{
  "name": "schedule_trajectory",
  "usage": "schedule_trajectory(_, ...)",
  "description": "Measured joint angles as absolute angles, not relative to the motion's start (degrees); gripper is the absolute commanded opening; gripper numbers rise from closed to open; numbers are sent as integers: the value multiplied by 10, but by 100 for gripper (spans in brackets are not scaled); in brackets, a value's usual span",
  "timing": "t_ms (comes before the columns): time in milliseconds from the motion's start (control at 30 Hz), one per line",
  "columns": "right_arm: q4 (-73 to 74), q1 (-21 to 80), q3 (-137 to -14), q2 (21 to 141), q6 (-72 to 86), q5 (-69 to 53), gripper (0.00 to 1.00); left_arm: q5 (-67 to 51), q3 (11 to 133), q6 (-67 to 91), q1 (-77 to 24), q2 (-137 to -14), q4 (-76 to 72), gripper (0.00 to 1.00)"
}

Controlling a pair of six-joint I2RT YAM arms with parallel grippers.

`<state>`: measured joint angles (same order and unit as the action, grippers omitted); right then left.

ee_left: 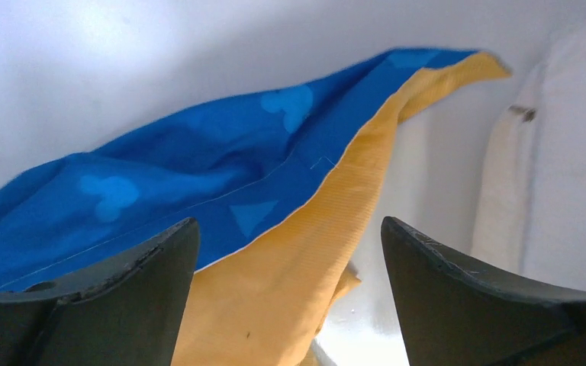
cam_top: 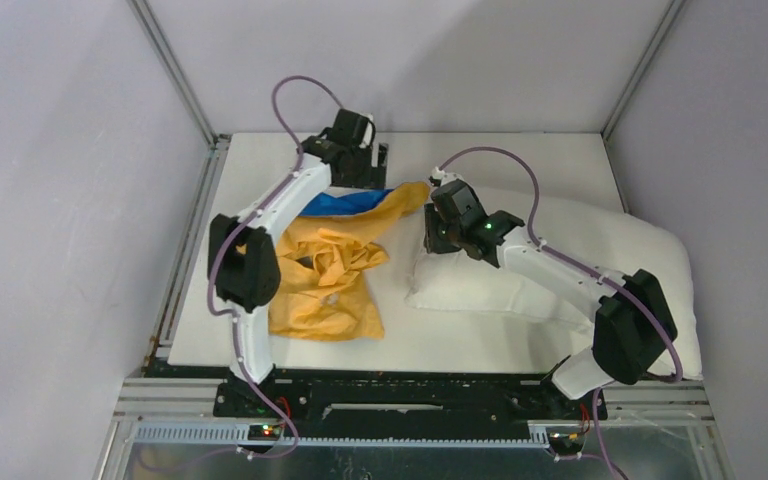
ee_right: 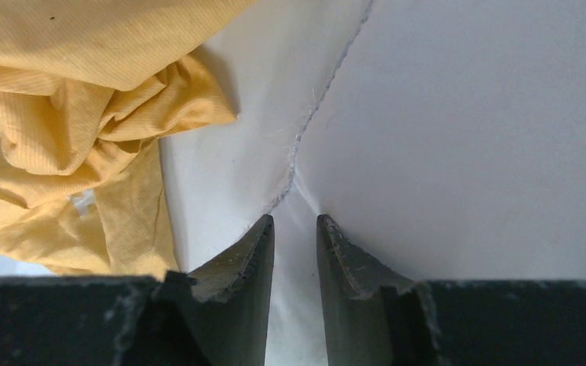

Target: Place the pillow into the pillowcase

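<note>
The pillowcase [cam_top: 325,290] lies crumpled at the table's left half, orange-yellow with a blue band at its far edge. In the left wrist view, the pillowcase [ee_left: 198,175] has its blue face uppermost and its yellow face running down between the fingers. My left gripper [cam_top: 368,168] hangs open over that far edge; in its own view the left gripper [ee_left: 288,223] holds nothing. The white pillow [cam_top: 650,250] fills the right half. My right gripper [cam_top: 428,243] is at the pillow's left end. Seen from the wrist, the right gripper [ee_right: 295,218] is pinched on the pillow [ee_right: 465,137], creases fanning out from the fingertips.
The white table [cam_top: 440,340] is walled by grey panels at the back and both sides. A metal frame rail [cam_top: 410,385] runs along the near edge by the arm bases. The pillow overhangs the table's right edge. Yellow pillowcase [ee_right: 69,114] lies just left of the right gripper.
</note>
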<state>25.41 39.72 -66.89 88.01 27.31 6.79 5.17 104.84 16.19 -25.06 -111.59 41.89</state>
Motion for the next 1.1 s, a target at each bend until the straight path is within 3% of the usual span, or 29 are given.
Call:
schedule_trajectory(100,252,397,-660,863,281,67,32,23,1053,135,-256,-1164,426,92)
schedule_trajectory(200,247,397,-660,854,281,63,34,2,1053,124,-260,-1201,428,81)
schedule_trajectory(300,243,397,-660,853,281,60,38,-1,1053,119,-262,-1226,428,52)
schedule_trajectory(433,238,402,-660,853,281,55,44,23,1053,125,-259,-1249,426,2)
schedule_trajectory(700,236,429,-663,858,265,52,50,141,1054,152,-184,-1236,433,0)
schedule_trajectory(900,233,465,-690,900,249,32,83,215,1102,184,-31,-1158,444,0)
schedule_trajectory(1100,221,524,-755,991,222,17,90,227,1180,184,-8,-1123,444,0)
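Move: The pillowcase's blue far edge lies right beneath the open left hand, some 12 cm down. Its yellow far-right tip is about 12 cm to that hand's right and 2 cm ahead; the pillow's middle is roughly 42 cm right and 15 cm back. From the right hand, over the pillow's left end, the pillowcase's near-right corner is some 11 cm left and 15 cm back, and the blue edge about 15 cm left and 12 cm ahead, both about 9 cm lower. The left fingers sink about 12 cm onto the pillowcase's blue edge and pinch it shut. Still holding it, the hand sweeps some 25 cm left, rising about 20 cm and reaching a little forward, wrist turning counter-clockwise. Meanwhile the right hand leaves the pillow's end, opening wide as it travels left and slightly back towards the pillowcase's near-right side. ##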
